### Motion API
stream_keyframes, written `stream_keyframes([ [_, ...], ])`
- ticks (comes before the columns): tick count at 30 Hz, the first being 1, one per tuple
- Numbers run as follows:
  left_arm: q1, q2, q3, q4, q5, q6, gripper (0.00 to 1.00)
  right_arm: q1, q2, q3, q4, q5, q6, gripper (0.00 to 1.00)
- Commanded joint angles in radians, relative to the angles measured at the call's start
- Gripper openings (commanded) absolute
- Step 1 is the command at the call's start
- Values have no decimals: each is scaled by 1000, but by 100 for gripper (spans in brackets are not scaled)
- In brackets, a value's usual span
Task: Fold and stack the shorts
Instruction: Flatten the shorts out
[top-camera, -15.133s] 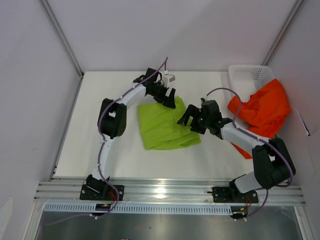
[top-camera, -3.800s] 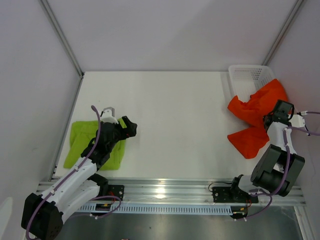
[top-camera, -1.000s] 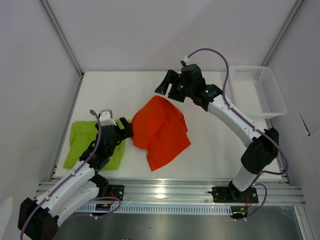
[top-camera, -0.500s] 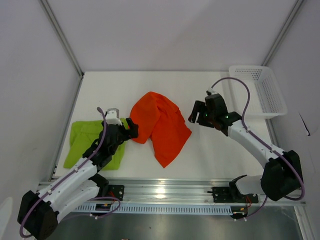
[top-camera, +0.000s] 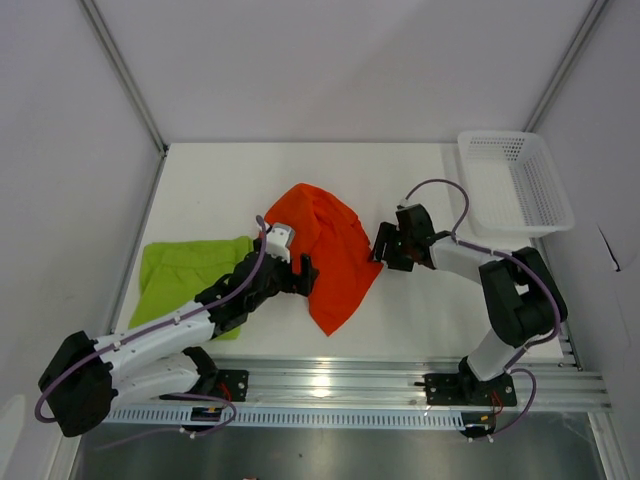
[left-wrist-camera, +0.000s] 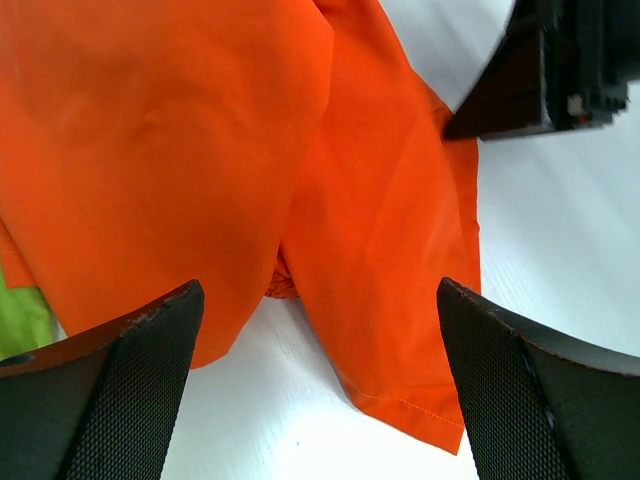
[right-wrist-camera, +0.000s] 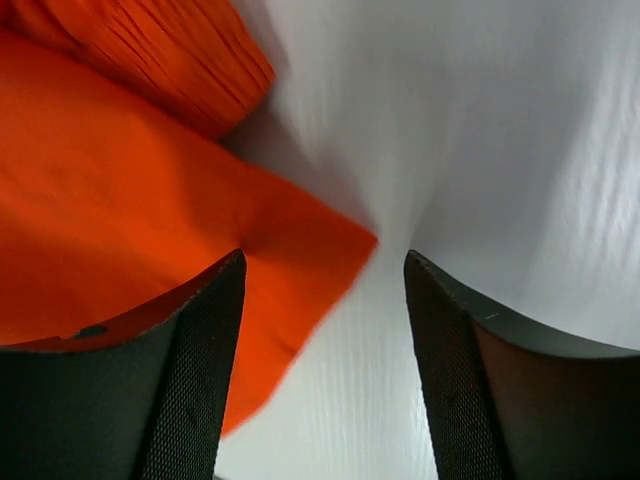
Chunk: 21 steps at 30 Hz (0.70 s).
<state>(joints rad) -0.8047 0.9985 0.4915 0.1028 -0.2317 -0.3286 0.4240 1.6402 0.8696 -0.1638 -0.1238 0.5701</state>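
The orange-red shorts (top-camera: 325, 250) lie crumpled and spread in the middle of the white table (top-camera: 400, 180). The lime green shorts (top-camera: 185, 275) lie folded at the left, partly under my left arm. My left gripper (top-camera: 305, 275) hovers open over the orange shorts' lower left edge; in the left wrist view the orange cloth (left-wrist-camera: 250, 150) fills the space ahead of the gripper (left-wrist-camera: 320, 385), with nothing held. My right gripper (top-camera: 380, 245) stands open at the shorts' right edge. In the right wrist view an orange corner (right-wrist-camera: 300, 250) lies between the spread fingers (right-wrist-camera: 190, 370).
A white mesh basket (top-camera: 520, 185) stands at the back right corner of the table. Metal frame posts rise at both back corners. A rail runs along the near edge, with the arm bases (top-camera: 460, 385) on it.
The right gripper has come down from behind the orange shorts to their right edge, its jaws a little narrower. The left gripper has moved right, from the green shorts onto the orange ones.
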Motion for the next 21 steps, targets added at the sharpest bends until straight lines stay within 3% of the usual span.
stream_keyframes([
  [1,-16,6,44,43,-1,36,99,-2,67,57,113,-45,28,65],
  [3,-17,0,42,41,-3,36,99,1,107,55,153,-80,50,62],
  [5,-17,-9,41,41,3,39,99,-1,124,51,201,-105,69,41],
  [6,-19,-9,39,41,8,43,99,-2,124,37,231,-117,88,16],
  [7,-22,-11,42,40,12,49,99,-2,121,31,242,-128,96,5],
  [8,-25,-3,44,38,21,56,99,-4,109,25,247,-129,100,0],
  [12,-70,35,82,23,43,94,99,-1,-41,8,183,-108,117,0],
  [17,-207,101,172,-12,37,135,99,39,-221,81,-46,-100,128,0],
  [21,-306,149,237,-63,-4,140,99,91,-321,118,-135,-76,172,0],
])
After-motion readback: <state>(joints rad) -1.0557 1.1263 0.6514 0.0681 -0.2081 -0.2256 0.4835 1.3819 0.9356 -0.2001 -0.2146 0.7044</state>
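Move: Under the right hand's open fingers lies the red shorts' right corner, about 2 cm ahead, 3 cm to the left and 2 cm below; the white basket stands roughly 20 cm ahead and 35 cm to the right. For the left hand, the red shorts' near corner lies some 11 cm back, 6 cm to the right and 12 cm down, with the green shorts about 28 cm left, 1 cm ahead and equally low. Sliding about 4 cm forward and left low over the table, the right hand shuts its fingers on the red shorts' right corner, then lifts it some 12 cm, easing a little back. The left hand, still wide open, waits at first, then swings about 9 cm right and back towards the near corner, rising slightly and turning some 20 degrees clockwise. ##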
